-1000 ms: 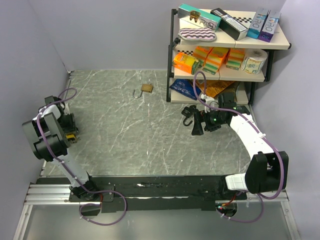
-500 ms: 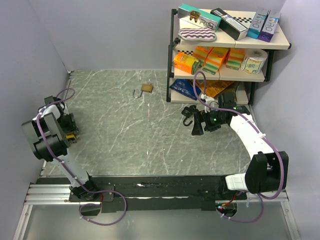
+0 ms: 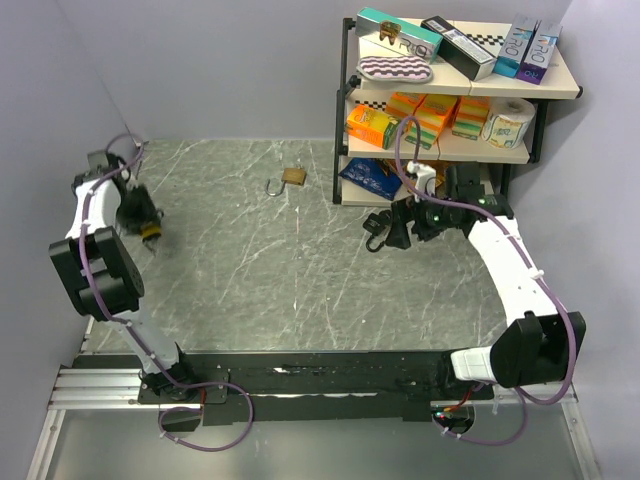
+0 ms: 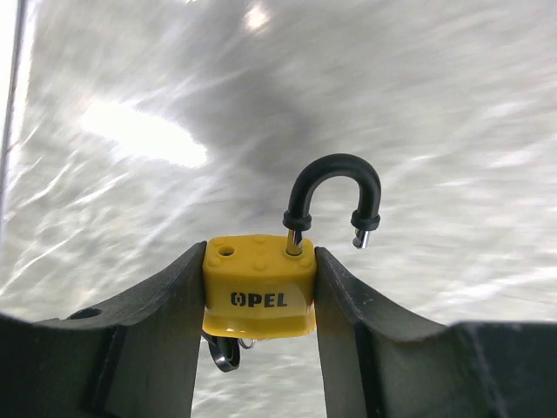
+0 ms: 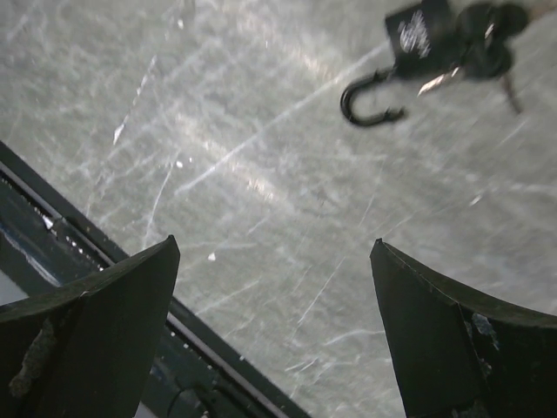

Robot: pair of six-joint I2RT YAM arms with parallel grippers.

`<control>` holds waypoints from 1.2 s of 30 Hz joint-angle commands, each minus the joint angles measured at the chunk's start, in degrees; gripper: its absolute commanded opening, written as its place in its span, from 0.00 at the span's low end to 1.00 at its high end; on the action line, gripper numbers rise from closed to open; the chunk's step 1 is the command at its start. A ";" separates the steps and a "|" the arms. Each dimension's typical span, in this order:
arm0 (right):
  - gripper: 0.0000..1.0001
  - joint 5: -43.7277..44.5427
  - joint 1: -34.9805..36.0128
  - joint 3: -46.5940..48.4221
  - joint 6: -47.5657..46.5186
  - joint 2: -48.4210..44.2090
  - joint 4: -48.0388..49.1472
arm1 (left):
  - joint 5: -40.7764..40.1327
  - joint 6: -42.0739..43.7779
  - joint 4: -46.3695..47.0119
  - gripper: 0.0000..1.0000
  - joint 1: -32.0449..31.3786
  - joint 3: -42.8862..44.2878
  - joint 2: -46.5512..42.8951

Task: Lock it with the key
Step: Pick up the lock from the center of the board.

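Note:
A yellow padlock (image 4: pixel 258 287) marked OPEL hangs above the table, pinched by its body, my left gripper (image 4: pixel 258 252) shut on it. Its black shackle (image 4: pixel 335 187) stands open and a key ring (image 4: pixel 224 353) dangles below. From above, the left gripper (image 3: pixel 150 232) is near the left wall. A black padlock (image 5: pixel 419 33) with an open shackle and keys (image 5: pixel 489 42) lies on the table (image 3: pixel 250 270), seen from above as the black padlock (image 3: pixel 376 230). My right gripper (image 5: pixel 274 246) is open just right of it, holding nothing; in the top view the right gripper (image 3: pixel 400 226) stands before the shelf.
A brass padlock (image 3: pixel 293 176) with an open shackle lies at the back centre. A shelf unit (image 3: pixel 450 100) full of boxes, packets and a paper roll stands at the back right. Grey walls close in the left side and back. A black rail (image 3: pixel 300 375) runs along the near edge.
My left arm has swung away from the near left toward the back, carrying the yellow padlock. The right gripper has shifted a little back toward the shelf, still open.

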 commanded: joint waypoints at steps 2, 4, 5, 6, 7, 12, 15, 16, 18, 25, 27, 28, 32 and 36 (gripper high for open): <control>1.00 -1.51 0.33 8.01 0.06 -2.49 0.01 | 9.71 -10.11 -3.77 0.01 -3.21 8.48 -8.78; 0.99 -3.27 0.41 9.34 3.12 -3.54 3.07 | 13.84 -14.92 -2.80 0.01 -3.21 9.09 -12.29; 1.00 -5.19 0.59 10.13 4.36 -3.89 4.83 | 15.42 -16.34 -0.97 0.01 -3.21 9.18 -13.44; 1.00 -5.73 0.85 10.40 5.85 -4.50 6.50 | 18.31 -18.01 0.09 0.01 -3.30 9.01 -14.76; 1.00 -6.17 1.20 10.75 8.82 -4.68 10.26 | 19.38 -22.29 1.15 0.01 -3.39 8.75 -17.30; 0.99 -5.05 8.05 11.81 16.48 -4.86 21.88 | 24.93 -32.87 10.02 0.01 -9.35 6.02 -23.73; 0.99 -0.14 13.66 10.67 19.74 -4.86 31.28 | 27.03 -41.89 16.49 0.01 -13.05 4.02 -26.10; 0.99 1.36 14.82 10.40 21.67 -4.69 33.57 | 27.56 -44.54 18.72 0.01 -13.93 2.61 -27.76; 0.99 4.18 19.02 10.84 23.52 -3.03 39.55 | 27.04 -49.56 23.72 0.01 -16.74 -1.60 -29.44; 0.99 14.82 30.45 19.36 26.87 6.99 44.22 | 25.46 -66.35 38.15 0.01 -26.58 -10.32 -32.09; 0.99 16.76 32.40 21.73 26.96 9.71 44.23 | 25.02 -68.47 39.30 0.01 -28.78 -11.81 -31.56; 0.99 17.20 33.19 22.35 26.87 10.51 44.31 | 24.93 -70.48 39.83 0.01 -29.48 -12.34 -31.04; 0.99 22.79 37.58 24.20 25.47 13.33 44.49 | 24.49 -74.89 41.23 0.01 -31.77 -13.93 -30.07; 0.99 30.46 40.05 24.81 24.32 15.79 44.49 | 22.39 -78.23 44.65 0.01 -32.57 -17.01 -31.12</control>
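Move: Far off to the left hand's right, some 60 cm across, 8 cm back and 10 cm higher, waits the open right gripper; the brown padlock lies about 27 cm ahead of the left hand, 37 cm right and 9 cm below. From the right hand, the yellow lock is roughly 60 cm left, 8 cm farther out and 10 cm lower. The black padlock sits about 15 cm ahead of that hand, 2 cm left, and the brown one 34 cm ahead, 24 cm left, both some 18 cm below. Carrying the still-pinched yellow lock up and then across, the left hand travels about 31 cm right and 23 cm up, rolling over some 65 degrees until its fingers point at the other gripper. The right hand comes to meet it, about 26 cm left and 18 cm up, dipping slightly at the end, fingers staying wide open and tipping up towards level. ##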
